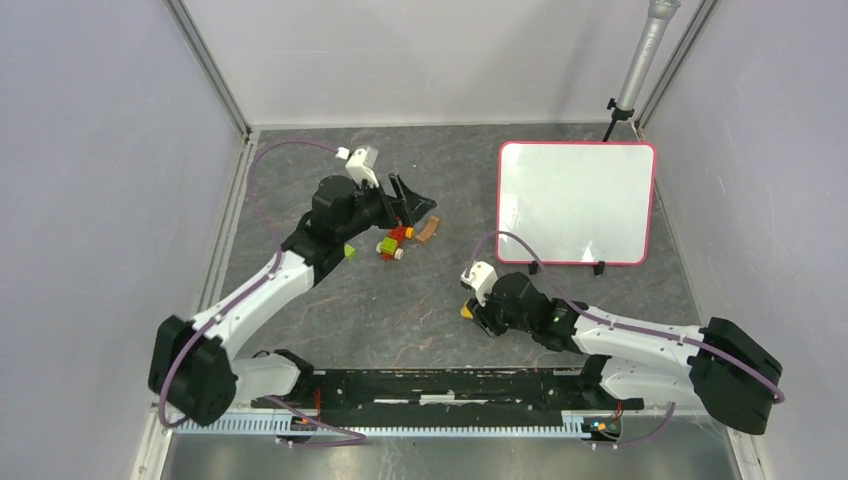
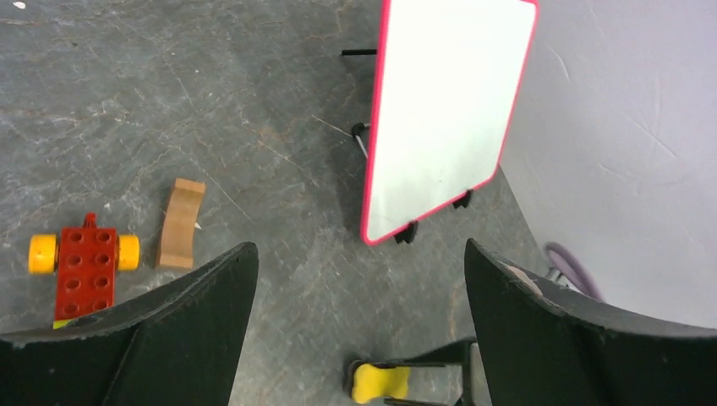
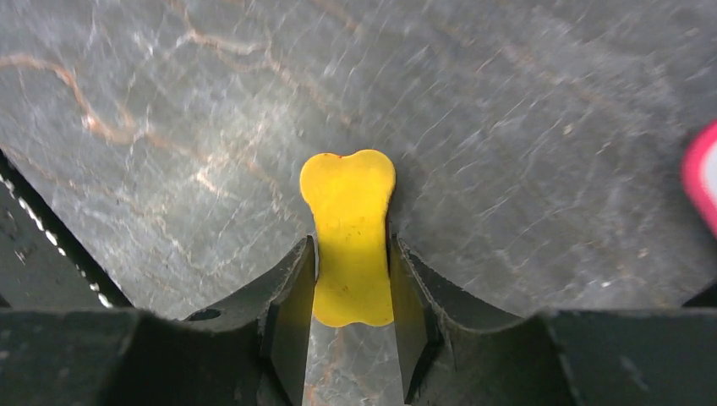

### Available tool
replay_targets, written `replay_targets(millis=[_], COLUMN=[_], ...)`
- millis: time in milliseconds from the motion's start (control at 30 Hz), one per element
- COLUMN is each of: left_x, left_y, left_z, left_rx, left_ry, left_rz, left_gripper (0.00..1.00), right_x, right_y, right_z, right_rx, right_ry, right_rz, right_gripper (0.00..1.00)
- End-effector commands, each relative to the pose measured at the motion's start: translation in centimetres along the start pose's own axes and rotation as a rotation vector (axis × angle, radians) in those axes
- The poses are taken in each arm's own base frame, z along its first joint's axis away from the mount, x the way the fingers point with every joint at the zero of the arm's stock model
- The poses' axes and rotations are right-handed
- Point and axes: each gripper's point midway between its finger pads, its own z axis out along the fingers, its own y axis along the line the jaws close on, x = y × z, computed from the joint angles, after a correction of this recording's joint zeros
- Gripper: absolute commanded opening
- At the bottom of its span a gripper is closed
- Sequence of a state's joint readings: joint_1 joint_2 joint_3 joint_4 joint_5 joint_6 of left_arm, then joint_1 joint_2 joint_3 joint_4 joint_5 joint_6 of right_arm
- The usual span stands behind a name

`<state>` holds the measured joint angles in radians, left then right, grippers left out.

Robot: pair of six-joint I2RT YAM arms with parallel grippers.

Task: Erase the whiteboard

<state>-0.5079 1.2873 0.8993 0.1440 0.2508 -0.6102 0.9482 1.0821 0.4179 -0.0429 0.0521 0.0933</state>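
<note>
The whiteboard point(image 1: 575, 205), white with a thin pink-red frame and small black feet, stands at the back right; its face looks nearly blank, also in the left wrist view point(image 2: 448, 110). A short way in front of its left corner, my right gripper point(image 1: 470, 308) is low over the table, shut on a yellow bone-shaped eraser point(image 3: 348, 194) that sticks out past the fingertips point(image 3: 304, 262). My left gripper point(image 1: 410, 205) hangs open and empty over a cluster of toys, far left of the board. The left wrist view shows the same eraser point(image 2: 380, 382) well beyond that gripper's wide-spread fingers point(image 2: 211, 296).
Toy bricks point(image 1: 392, 243) lie under the left gripper: a red brick with yellow wheels point(image 2: 84, 266), a wooden arch point(image 2: 180, 222), a green block point(image 1: 350, 251). A metal pole point(image 1: 640, 60) stands behind the board. Grey walls enclose the table on three sides.
</note>
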Motion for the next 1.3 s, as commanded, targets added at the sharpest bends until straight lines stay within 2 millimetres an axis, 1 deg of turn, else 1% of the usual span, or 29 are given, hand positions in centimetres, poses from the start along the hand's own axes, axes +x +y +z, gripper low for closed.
replay_targets(millis=[0, 67, 167, 200, 267, 333, 367, 400, 500, 600, 633, 700, 767, 833, 900, 1000, 1100, 1200, 1267], left_x=[0.1, 0.0, -1.2, -1.9, -3.5, -5.3, -6.2, -6.9, -8.5, -8.6, -8.7, -9.1, -10.2, -11.4, -12.2, -12.4, -13.1, -14.0, -14.2], left_y=[-1.0, -1.7, -2.7, -3.3, -4.5, -5.6, -6.3, -6.9, -8.5, -10.1, -10.3, -10.6, -10.9, -11.9, -13.0, -14.1, -14.2, -15.1, -15.7], left_z=[-3.7, -5.3, -7.8, -8.6, -10.1, -11.4, -12.0, -12.4, -13.7, -14.9, -15.4, -16.2, -17.2, -18.4, -19.6, -21.3, -22.9, -24.8, -25.9], left_rx=[0.002, 0.016, 0.016, 0.021, 0.034, 0.038, 0.048, 0.058, 0.09, 0.16, 0.174, 0.179, 0.164, 0.168, 0.196, 0.242, 0.241, 0.256, 0.281], left_ry=[-0.035, -0.053, -0.091, -0.11, -0.158, -0.206, -0.227, -0.241, -0.276, -0.285, -0.301, -0.333, -0.371, -0.401, -0.426, -0.468, -0.548, -0.61, -0.641], left_rz=[-0.014, -0.014, -0.007, 0.002, 0.03, 0.054, 0.071, 0.083, 0.1, 0.13, 0.142, 0.166, 0.188, 0.209, 0.226, 0.262, 0.294, 0.339, 0.357], left_gripper=[0.95, 0.95, 0.95, 0.96, 0.97, 0.98, 0.99, 0.99, 0.99, 1.0, 1.0, 1.0, 1.0, 1.0, 1.0, 1.0, 1.0, 1.0, 1.0], right_x=[2.1, 2.4, 1.2, 0.8, -0.9, -3.5, -4.8, -6.2, -9.4, -12.2, -13.1, -15.0, -17.2, -19.2, -20.6, -21.7, -22.2, -22.7, -22.8], right_y=[0.8, 0.9, 0.7, 0.2, -0.7, -1.1, -1.3, -1.5, -2.9, -4.5, -5.1, -6.1, -6.8, -7.3, -7.7, -8.3, -8.9, -9.1, -9.2], right_z=[0.4, 0.3, 0.0, -0.5, -1.6, -3.1, -3.9, -4.8, -7.2, -10.0, -11.0, -13.2, -15.8, -18.5, -21.3, -24.3, -26.7, -28.6, -29.5], right_rx=[0.004, 0.004, 0.025, 0.05, 0.098, 0.116, 0.127, 0.137, 0.209, 0.298, 0.33, 0.382, 0.418, 0.443, 0.458, 0.479, 0.507, 0.51, 0.506], right_ry=[0.032, 0.034, 0.013, 0.007, -0.037, -0.099, -0.124, -0.158, -0.22, -0.259, -0.285, -0.346, -0.422, -0.497, -0.572, -0.666, -0.731, -0.779, -0.814], right_rz=[-0.012, -0.018, -0.011, -0.01, -0.008, -0.023, -0.032, -0.037, -0.05, -0.05, -0.049, -0.059, -0.051, -0.042, -0.022, 0.015, 0.047, 0.059, 0.065], right_gripper=[0.44, 0.48, 0.53, 0.58, 0.71, 0.85, 0.96, 0.98, 0.98, 0.98, 0.98, 0.98, 0.98, 0.98, 0.98, 0.98, 0.98, 0.98, 0.98])
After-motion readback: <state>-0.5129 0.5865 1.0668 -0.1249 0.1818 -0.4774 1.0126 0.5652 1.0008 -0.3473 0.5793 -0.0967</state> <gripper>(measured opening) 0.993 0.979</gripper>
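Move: The yellow eraser is still pinched in the right hand; the patch of bare table it is going to lies nearly straight below, about 3 cm down and 1 cm back. From that hand, the whiteboard's middle is roughly 20 cm ahead, 21 cm right and some 8 cm higher. The toy car is about 14 cm ahead and 17 cm left, the wooden arch 16 cm ahead and 10 cm left, both 3 cm lower. The left hand has the eraser about 16 cm back, 12 cm right and 19 cm below. The eraser is lowered about 2 cm onto the table, slightly back, and let go as the right fingers spread wide. The empty hand then climbs fast, some 35 cm, swinging about 10 cm right, tipping its fingers up and turning clockwise. The left hand, staying wide open, backs away from the toys, leftward and up roughly 24 cm, also tipping up. ##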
